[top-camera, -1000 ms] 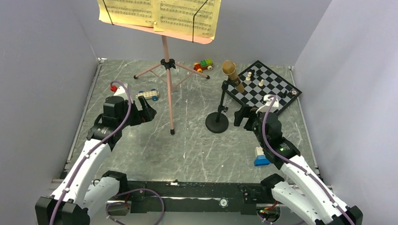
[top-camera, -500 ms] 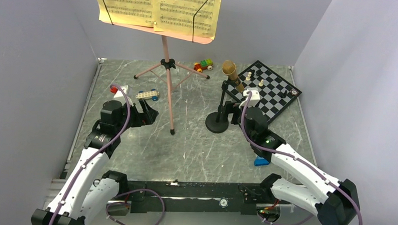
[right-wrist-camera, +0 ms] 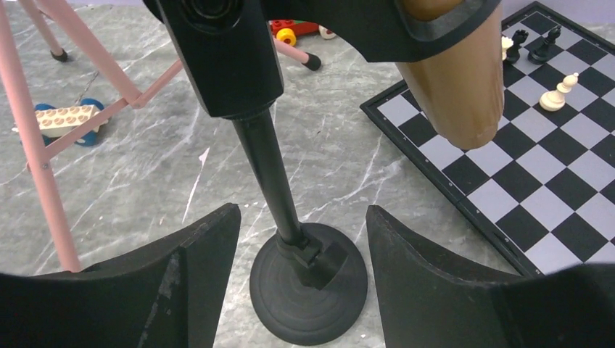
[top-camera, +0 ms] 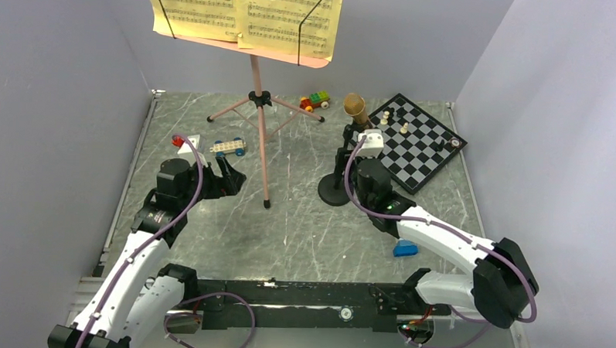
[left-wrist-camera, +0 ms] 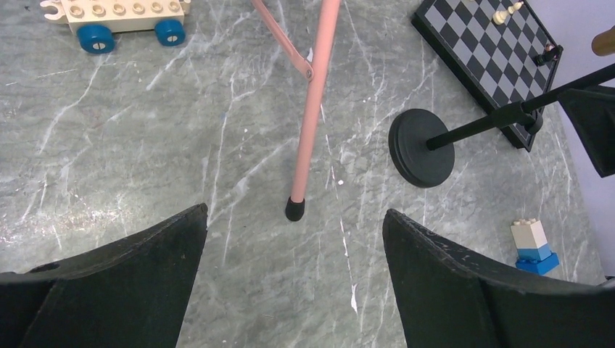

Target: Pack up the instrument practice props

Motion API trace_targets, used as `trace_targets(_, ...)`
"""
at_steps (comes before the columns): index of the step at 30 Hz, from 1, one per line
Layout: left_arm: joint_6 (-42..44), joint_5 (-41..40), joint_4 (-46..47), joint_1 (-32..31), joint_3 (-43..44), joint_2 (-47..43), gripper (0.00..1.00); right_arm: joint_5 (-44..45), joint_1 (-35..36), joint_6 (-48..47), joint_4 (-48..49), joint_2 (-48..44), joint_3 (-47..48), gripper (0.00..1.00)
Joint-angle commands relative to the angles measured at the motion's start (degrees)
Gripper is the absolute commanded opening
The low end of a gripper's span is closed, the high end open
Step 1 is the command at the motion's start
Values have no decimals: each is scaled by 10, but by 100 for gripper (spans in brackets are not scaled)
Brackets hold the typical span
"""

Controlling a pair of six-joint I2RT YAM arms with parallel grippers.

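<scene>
The pink music stand (top-camera: 261, 134) rises at centre, and its desk holds yellow sheet-music pages (top-camera: 245, 17) high at the back. My left gripper (top-camera: 231, 175) hangs open just left of the stand's near leg (left-wrist-camera: 313, 116), with the black foot (left-wrist-camera: 294, 209) ahead between the fingertips. The gold-brown microphone (top-camera: 356, 107) sits tilted on top of the black mic stand (top-camera: 335, 192). My right gripper (right-wrist-camera: 302, 210) is open. Its jaws stand either side of the stand's pole (right-wrist-camera: 265, 159), above the round base (right-wrist-camera: 308, 297), and do not touch the pole.
A black-and-white chessboard (top-camera: 418, 143) with a few pieces lies right of the mic stand. Toy brick cars sit at the left (top-camera: 228, 146) and at the back (top-camera: 315, 101). A blue-and-white brick (top-camera: 404, 247) lies under the right arm. Grey walls close both sides.
My right arm has swung left from the chessboard's edge to the mic stand, and its jaws have narrowed around the pole. The left arm has barely shifted.
</scene>
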Motion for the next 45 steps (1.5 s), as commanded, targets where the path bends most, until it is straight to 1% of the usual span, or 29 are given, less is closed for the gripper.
trace_targets(1,7,-1,17,-4,1,-12,95,28,1,0,54,25,38,67)
trace_targets(8,9,-4,14,-5,2,-13,95,29,-2,-5,70,60,49,55)
trace_targets(15,11,-9,5,-6,8,-11,93,22,-3,-8,68,73,52,38)
trace_targets(16,11,-10,5,-6,9,-11,93,19,-3,-8,67,72,51,33)
trace_targets(18,12,-11,4,-6,10,-11,93,12,-3,-10,64,69,49,27)
trace_targets(19,12,-12,3,-6,10,-11,93,7,-3,-10,63,66,47,23)
trace_targets(21,11,-12,2,-6,11,-10,93,2,-3,-13,54,61,49,5)
trace_targets(22,11,-13,2,-6,11,-10,93,0,-3,-13,48,61,52,0)
trace_targets(27,9,-18,1,-6,11,-17,92,-18,-2,-18,30,46,52,0)
trace_targets(32,11,-26,4,-7,10,-30,92,-99,9,-43,19,7,48,0)
trace_targets(37,4,-35,14,-7,9,-42,96,-146,40,-59,-14,-41,46,0)
trace_targets(40,2,-16,36,-6,5,-49,97,-171,59,-63,-21,-72,32,0)
trace_targets(45,-14,14,98,-6,-18,-64,99,-210,107,-69,19,-98,-2,0)
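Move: The black stand's pole stands between the right hand's open fingers, about 2 cm ahead and 1 cm to the left. The brown tube clamped to the stand is some 6 cm ahead, 4 cm right and 8 cm up. On the table nearly 20 cm below, the chessboard lies about 16 cm ahead and 17 cm right, and the music stand's front foot 3 cm back and 17 cm left. From the left hand the pole is about 9 cm ahead and 25 cm right, at level height. Easing a last 2 cm forward around the black stand's pole, the right fingers close and pinch it. Keeping that grip, the hand draws the stand back some 8 cm and about 5 cm left, rising nearly 3 cm and turning some 25 degrees counter-clockwise. Late on, the left hand, open and empty, rises 2 to 3 cm, its fingers tipping up slightly. ##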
